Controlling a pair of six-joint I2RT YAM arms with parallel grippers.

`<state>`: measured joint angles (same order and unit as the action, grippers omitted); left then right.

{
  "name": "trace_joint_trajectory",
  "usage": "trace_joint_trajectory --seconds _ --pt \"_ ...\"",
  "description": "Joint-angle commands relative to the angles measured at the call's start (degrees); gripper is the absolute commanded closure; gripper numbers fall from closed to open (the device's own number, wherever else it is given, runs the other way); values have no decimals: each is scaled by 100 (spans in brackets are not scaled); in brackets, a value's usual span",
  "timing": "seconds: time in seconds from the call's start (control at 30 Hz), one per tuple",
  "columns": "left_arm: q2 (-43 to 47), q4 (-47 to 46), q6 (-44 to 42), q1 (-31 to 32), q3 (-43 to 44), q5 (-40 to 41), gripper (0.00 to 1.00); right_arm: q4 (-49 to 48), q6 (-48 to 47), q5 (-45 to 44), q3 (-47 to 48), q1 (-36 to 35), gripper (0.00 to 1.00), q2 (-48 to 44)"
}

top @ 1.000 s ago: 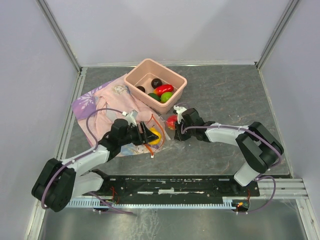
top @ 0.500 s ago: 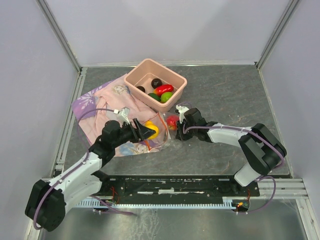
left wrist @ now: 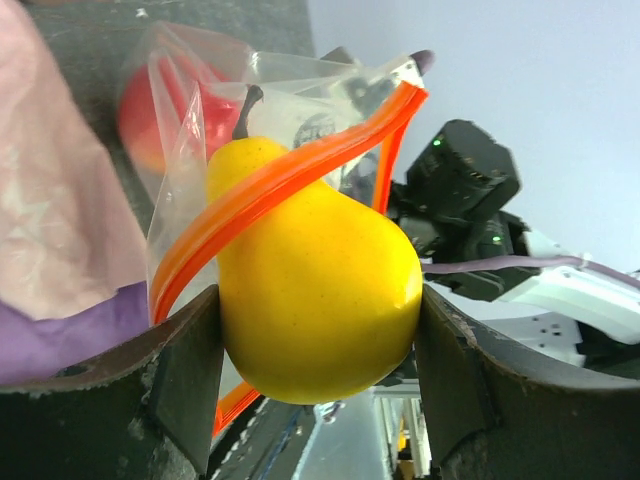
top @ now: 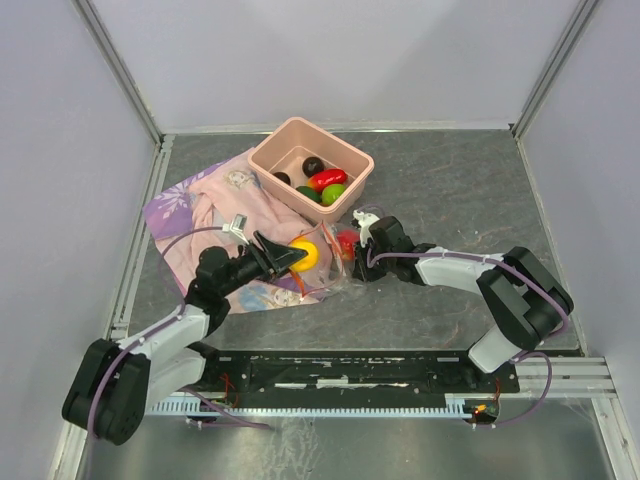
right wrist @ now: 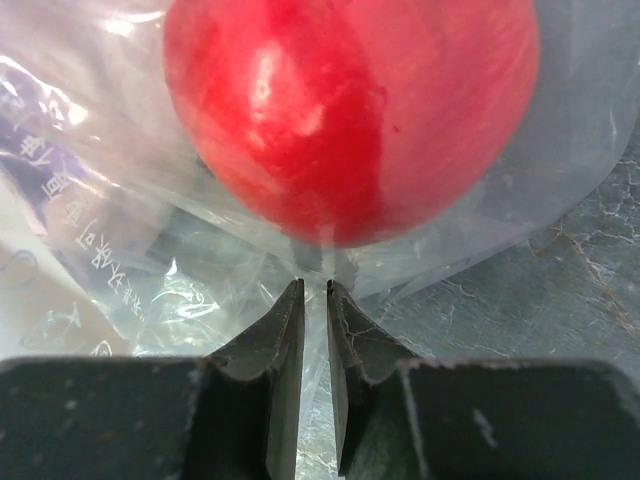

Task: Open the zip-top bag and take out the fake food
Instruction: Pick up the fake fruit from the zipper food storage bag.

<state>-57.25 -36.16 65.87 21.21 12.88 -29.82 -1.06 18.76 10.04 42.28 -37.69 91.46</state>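
Note:
My left gripper [top: 298, 257] is shut on a yellow pear [top: 306, 254] of the fake food, both fingers pressed on its sides [left wrist: 315, 300]. The pear sits at the open mouth of the zip-top bag [left wrist: 190, 90], whose orange zip strip [left wrist: 270, 190] runs across it. A red apple [right wrist: 350, 110] lies inside the clear bag [top: 335, 272]. My right gripper [right wrist: 313, 290] is shut on a fold of bag plastic just below the apple, on the bag's right side [top: 358, 248].
A salmon-pink tub [top: 262, 152] behind the bag holds red, green and dark fruits. A pink-and-purple printed cloth [top: 200, 205] lies under and left of the left gripper. Metal frame posts and white walls close in the table on three sides.
The left arm has raised the pear, pulling the bag's mouth with it. The right gripper has stayed pinched on the bag.

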Motion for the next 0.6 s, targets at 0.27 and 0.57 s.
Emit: trace_joint_trajectory --seconds 0.27,0.57 --pt "-613 -192 -238 -91 207 -290 75 -372 -402 317 -611 82 51 -1888" --pt "-1035 -704 -286 -82 155 -603 76 -1514 -919 1789 -810 -44 4 -3239"
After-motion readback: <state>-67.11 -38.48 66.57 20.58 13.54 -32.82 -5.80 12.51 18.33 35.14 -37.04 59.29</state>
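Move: The bin, where the yellow pear already gripped in the left hand belongs, lies about 24 cm ahead of that hand, 4 cm to its right and 11 cm lower; the red fruit in the bag is some 6 cm ahead, 9 cm right and 13 cm below. From the right hand, low at the bag, the red fruit is about 4 cm ahead, 3 cm left and 1 cm up; the pear is 12 cm left, 2 cm nearer the robot, 13 cm higher. The bag's clear film beside the red fruit is let go by the right fingertips, which open from about a quarter to nearly wide as the right hand, after a brief hold, rises some 16 cm off it, drawing slightly back and tipping its fingers up towards level. The left hand keeps its grip on the pear, lifts about 1 cm, then lowers it roughly 4 cm towards the bag's mouth. ##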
